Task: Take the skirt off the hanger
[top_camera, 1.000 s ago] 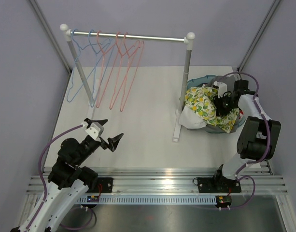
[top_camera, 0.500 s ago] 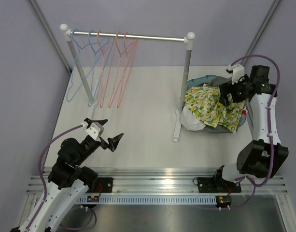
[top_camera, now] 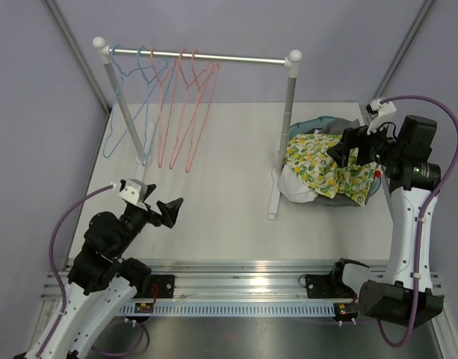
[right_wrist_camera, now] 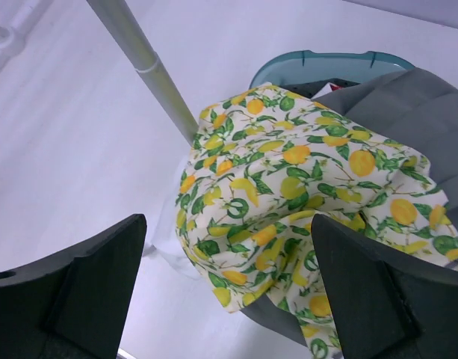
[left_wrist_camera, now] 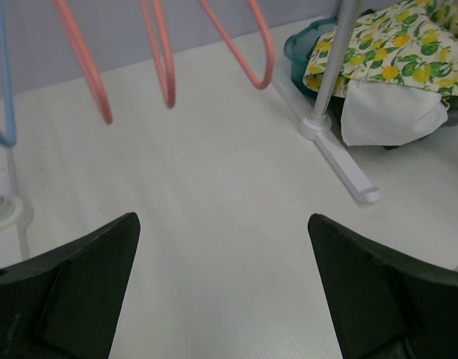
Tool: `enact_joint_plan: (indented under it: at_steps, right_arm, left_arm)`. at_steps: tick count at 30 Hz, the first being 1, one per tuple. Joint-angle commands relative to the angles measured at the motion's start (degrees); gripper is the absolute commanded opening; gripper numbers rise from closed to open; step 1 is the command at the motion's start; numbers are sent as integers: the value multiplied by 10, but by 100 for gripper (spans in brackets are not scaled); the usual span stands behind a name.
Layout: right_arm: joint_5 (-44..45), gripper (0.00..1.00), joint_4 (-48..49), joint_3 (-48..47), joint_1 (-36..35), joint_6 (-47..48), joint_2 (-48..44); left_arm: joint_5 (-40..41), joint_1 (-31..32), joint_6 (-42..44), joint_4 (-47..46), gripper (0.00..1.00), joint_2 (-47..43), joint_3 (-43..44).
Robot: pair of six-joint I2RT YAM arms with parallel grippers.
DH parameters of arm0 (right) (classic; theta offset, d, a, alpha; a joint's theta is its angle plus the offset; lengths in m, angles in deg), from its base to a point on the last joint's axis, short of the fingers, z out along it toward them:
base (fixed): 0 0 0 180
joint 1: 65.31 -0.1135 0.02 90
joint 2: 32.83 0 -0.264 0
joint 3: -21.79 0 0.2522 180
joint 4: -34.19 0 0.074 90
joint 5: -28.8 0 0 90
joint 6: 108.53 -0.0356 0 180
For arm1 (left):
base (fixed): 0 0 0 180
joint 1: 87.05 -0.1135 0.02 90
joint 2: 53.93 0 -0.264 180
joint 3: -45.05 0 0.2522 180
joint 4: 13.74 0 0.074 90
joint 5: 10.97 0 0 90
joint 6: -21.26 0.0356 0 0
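The lemon-print skirt [top_camera: 322,166] lies draped over the teal basket [top_camera: 307,126] at the right of the table, off the hangers. It fills the right wrist view [right_wrist_camera: 288,179] and shows in the far corner of the left wrist view [left_wrist_camera: 393,41]. My right gripper [top_camera: 342,146] hangs open and empty above it [right_wrist_camera: 229,221]. Pink hangers [top_camera: 185,105] and blue hangers [top_camera: 128,105] hang bare on the rack rail [top_camera: 214,57]. My left gripper [top_camera: 158,208] is open and empty over the table's near left [left_wrist_camera: 221,218].
The rack's right post [top_camera: 287,120] and its white foot [left_wrist_camera: 341,161] stand just left of the basket. A grey garment [right_wrist_camera: 393,97] and a white cloth [left_wrist_camera: 393,112] also lie in the basket. Pink hanger loops [left_wrist_camera: 165,67] dangle ahead of the left gripper.
My right arm has lifted up and back from the basket, leaving the skirt lying there. My left gripper has shifted slightly left. The pink hangers have swung a little.
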Motion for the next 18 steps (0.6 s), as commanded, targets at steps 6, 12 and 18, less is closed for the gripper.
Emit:
enact_joint_plan:
  at_steps: [6, 12, 18]
  right_arm:
    - [162, 99, 131, 58, 0, -197, -45]
    - [304, 99, 149, 89, 0, -233, -66]
    - [352, 100, 170, 125, 0, -212, -85]
  left_arm:
    - [223, -1, -164, 128, 99, 8, 96]
    - [260, -1, -149, 150, 99, -17, 103]
    - [271, -1, -133, 170, 99, -40, 106]
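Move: The lemon skirt already lies on the pile in the basin, some 25 cm below the right hand, about 2 cm ahead and 3 cm to its left. The white cloth lies 15 cm to the left of the skirt and 7 cm nearer; the rack's right post foot stands 22 cm to its left. From the left hand the lemon skirt is about 18 cm ahead, 60 cm right and 18 cm lower. With both grippers empty and staying wide open, the right hand swings about 7 cm to the right above the basin, turning some 35 degrees clockwise from its slant towards the rack until it points nearly forward and sinking only slightly. The left hand slides about 8 cm to the left, away from the lemon skirt, turning some 25 degrees counter-clockwise and tipping its fingers a little down as it rises about 2 cm and settles most of the way back. ##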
